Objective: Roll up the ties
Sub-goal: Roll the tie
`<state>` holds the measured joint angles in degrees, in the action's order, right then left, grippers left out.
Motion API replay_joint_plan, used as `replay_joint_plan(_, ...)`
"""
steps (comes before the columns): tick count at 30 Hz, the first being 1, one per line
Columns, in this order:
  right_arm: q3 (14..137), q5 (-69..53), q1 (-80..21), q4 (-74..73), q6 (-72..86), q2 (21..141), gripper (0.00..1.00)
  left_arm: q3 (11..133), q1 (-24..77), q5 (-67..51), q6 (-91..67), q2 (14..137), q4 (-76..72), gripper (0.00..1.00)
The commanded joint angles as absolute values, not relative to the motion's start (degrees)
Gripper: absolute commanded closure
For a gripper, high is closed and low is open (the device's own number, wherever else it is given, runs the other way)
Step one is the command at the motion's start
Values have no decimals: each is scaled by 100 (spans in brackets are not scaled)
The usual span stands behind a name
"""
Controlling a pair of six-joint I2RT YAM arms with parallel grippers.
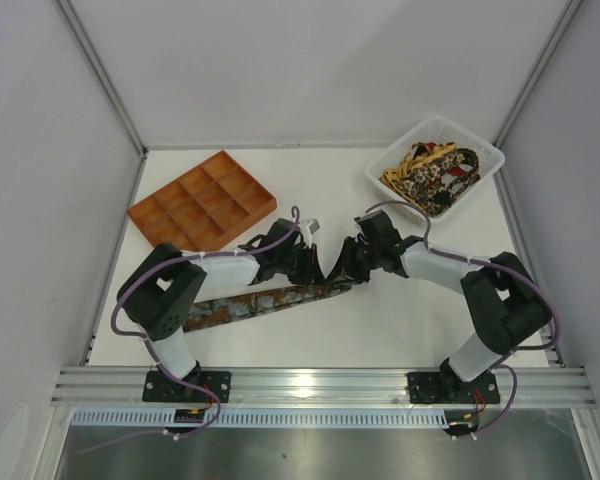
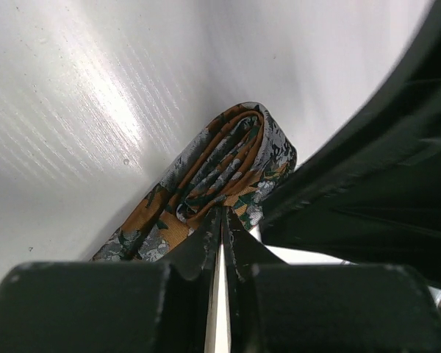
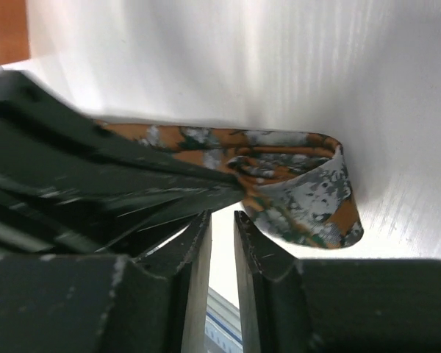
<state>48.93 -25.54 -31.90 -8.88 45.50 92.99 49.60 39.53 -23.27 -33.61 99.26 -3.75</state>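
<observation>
A tie (image 1: pixel 260 300) with a rust-orange, grey and dark green pattern lies flat on the white table, running from lower left to the middle. Its right end is rolled into a small coil (image 2: pixel 235 165). My left gripper (image 2: pixel 224 213) is shut, its tips pinching the fabric at the coil's near edge. Facing it, my right gripper (image 3: pixel 222 215) stands a little open, with bare table showing in the gap. The coil (image 3: pixel 309 198) lies just past its tips, to the right. In the top view the left gripper (image 1: pixel 318 268) and the right gripper (image 1: pixel 348 266) meet over that end.
An orange compartment tray (image 1: pixel 202 203) sits at the back left. At the back right, a white basket (image 1: pixel 480 150) holds more patterned ties (image 1: pixel 432 175). White walls enclose the table, and a metal rail (image 1: pixel 320 382) runs along its near edge.
</observation>
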Motion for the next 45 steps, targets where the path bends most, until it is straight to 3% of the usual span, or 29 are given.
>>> replay_joint_plan(1,5299,-1996,-3199,-1511,4413,8790,75,5124,3946,-2461,-3393,10055,-519,91)
replay_joint_plan(9,5230,-2776,-2778,-994,3604,9000,69,5326,3937,-2479,-3331,10160,-378,91)
replay_joint_plan(14,5440,-2392,-2610,-1484,3874,8913,64,5423,3937,-2443,-3270,10116,-246,91)
replay_joint_plan(18,5809,-1436,-2689,-2598,4698,8903,36,5458,3946,-2487,-3287,10178,-264,91)
replay_joint_plan(19,5975,-1215,-2776,-2810,4911,8921,24,5458,3946,-2496,-3305,10186,-290,91)
replay_joint_plan(23,6634,85,-3216,-4040,5843,9122,1,5441,3946,-2505,-3287,10222,-316,91)
replay_joint_plan(26,7222,807,-3453,-4998,6362,9535,0,5432,3938,-2505,-3278,10248,-334,91)
replay_joint_plan(32,7637,1089,-3586,-5563,7321,10300,0,5414,3938,-2549,-3305,10248,-404,91)
replay_joint_plan(45,7410,1116,-3937,-4905,8270,10617,2,5423,3955,-2610,-3322,10275,-474,90)
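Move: The roll of patterned tie sits about 2 cm to the right of the right hand, about 1 cm farther out and some 2 cm below it. From the left hand, whose nearly shut fingers are at the roll's inner edge, it is about 3 cm right and 1 cm ahead. The flat tail's middle lies about 21 cm left and 4 cm back of the roll; the orange tray is some 36 cm left and 22 cm beyond the roll. Up and forward about 3 cm comes the right hand, then right across the roll as it opens from nearly shut to fully wide; twisting clockwise and swinging from slanting left to nearly straight down, it sinks about 5 cm so its fingers straddle the roll's outer end. The left hand keeps its closed tips at the roll's inner edge, easing about 1 cm right. ##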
